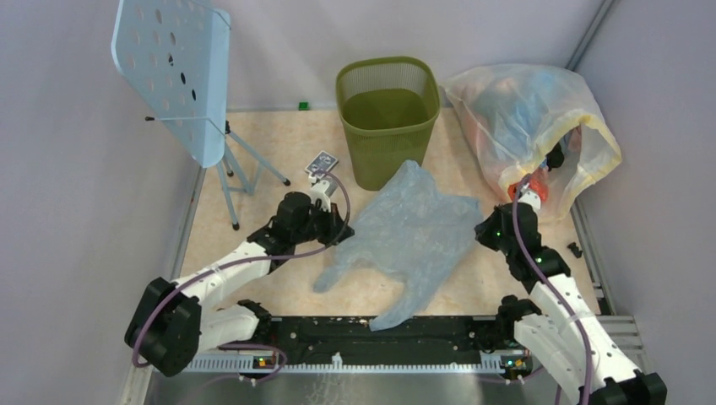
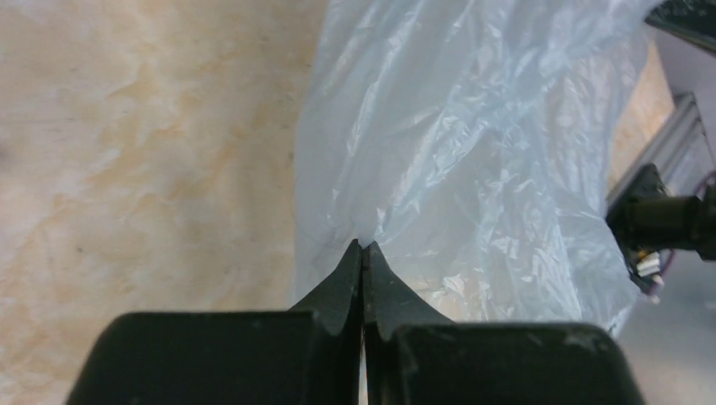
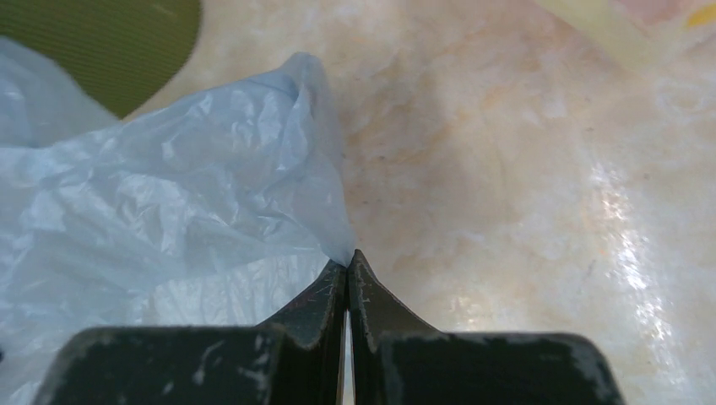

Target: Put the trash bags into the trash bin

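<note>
The pale blue-grey trash bag (image 1: 414,232) is held up between my two grippers in front of the olive-green trash bin (image 1: 388,118), its top leaning against the bin's front. My left gripper (image 1: 338,226) is shut on the bag's left edge; the left wrist view shows the jaws pinched on the plastic (image 2: 439,152). My right gripper (image 1: 483,229) is shut on the bag's right edge; the right wrist view shows the tips pinching a corner of the bag (image 3: 169,186), with the bin (image 3: 118,42) at top left.
A big clear-yellowish sack (image 1: 532,126) stuffed with coloured items lies at the back right. A pale blue perforated panel on a tripod stand (image 1: 181,76) stands at the back left. A small patterned card (image 1: 321,162) lies left of the bin. A black rail (image 1: 380,333) runs along the near edge.
</note>
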You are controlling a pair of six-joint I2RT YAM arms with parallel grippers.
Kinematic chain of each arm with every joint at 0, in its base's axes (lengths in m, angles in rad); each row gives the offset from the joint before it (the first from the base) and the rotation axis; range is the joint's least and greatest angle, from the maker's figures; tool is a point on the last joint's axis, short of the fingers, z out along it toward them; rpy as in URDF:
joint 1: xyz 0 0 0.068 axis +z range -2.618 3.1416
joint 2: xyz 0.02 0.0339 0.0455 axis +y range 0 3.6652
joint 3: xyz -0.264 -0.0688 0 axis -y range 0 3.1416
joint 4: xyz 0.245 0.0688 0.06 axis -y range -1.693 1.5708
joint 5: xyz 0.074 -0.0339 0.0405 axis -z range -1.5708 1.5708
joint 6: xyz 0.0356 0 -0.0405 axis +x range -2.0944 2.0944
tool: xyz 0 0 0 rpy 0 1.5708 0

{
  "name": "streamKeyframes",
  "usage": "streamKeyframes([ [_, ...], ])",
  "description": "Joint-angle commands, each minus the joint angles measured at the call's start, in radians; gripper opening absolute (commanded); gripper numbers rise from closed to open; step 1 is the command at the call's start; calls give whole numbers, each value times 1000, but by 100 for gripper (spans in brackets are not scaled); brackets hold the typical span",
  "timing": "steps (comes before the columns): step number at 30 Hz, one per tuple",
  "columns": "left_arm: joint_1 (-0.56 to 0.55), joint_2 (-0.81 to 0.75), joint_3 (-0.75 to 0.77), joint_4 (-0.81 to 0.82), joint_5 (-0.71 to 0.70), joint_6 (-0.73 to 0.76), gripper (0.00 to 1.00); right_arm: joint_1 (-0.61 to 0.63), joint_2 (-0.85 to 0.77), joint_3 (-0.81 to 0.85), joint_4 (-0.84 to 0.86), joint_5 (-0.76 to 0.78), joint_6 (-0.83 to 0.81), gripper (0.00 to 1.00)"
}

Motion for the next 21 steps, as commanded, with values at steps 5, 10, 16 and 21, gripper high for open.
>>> streamKeyframes([
  [5, -43, -208, 109, -87, 100, 11, 0, -9, -167, 174, 75, -172, -133, 0],
  [10, -43, -252, 244, -219, 113, 33, 0, -9, -166, 319, 66, -167, -189, 0],
  [16, -43, -243, 390, -242, 109, 22, 0, -9, -55, 484, 135, -214, -200, 0],
  [21, -43, -196, 526, -250, 79, 26, 0, -9, 59, 628, 216, -258, -182, 0],
])
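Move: Both grippers are already shut on edges of the blue trash bag. From the left hand the green trash bin stands about 27 cm ahead and 9 cm to its right, its middle roughly 2 cm higher; the card box lies some 25 cm ahead, 8 cm left and 10 cm below. From the right hand the bin is about 27 cm ahead and 22 cm left, and the clear sack some 23 cm ahead and 14 cm right, about level in height. Both grippers keep their pinch on the blue bag and hoist it quickly, the right by about 26 cm and the left by some 21 cm, after the left first eases back a couple of centimetres. The fingers tip up from slanting down to nearly level, the right wrist tilting most; near the top the right hand also edges forward and inward. ##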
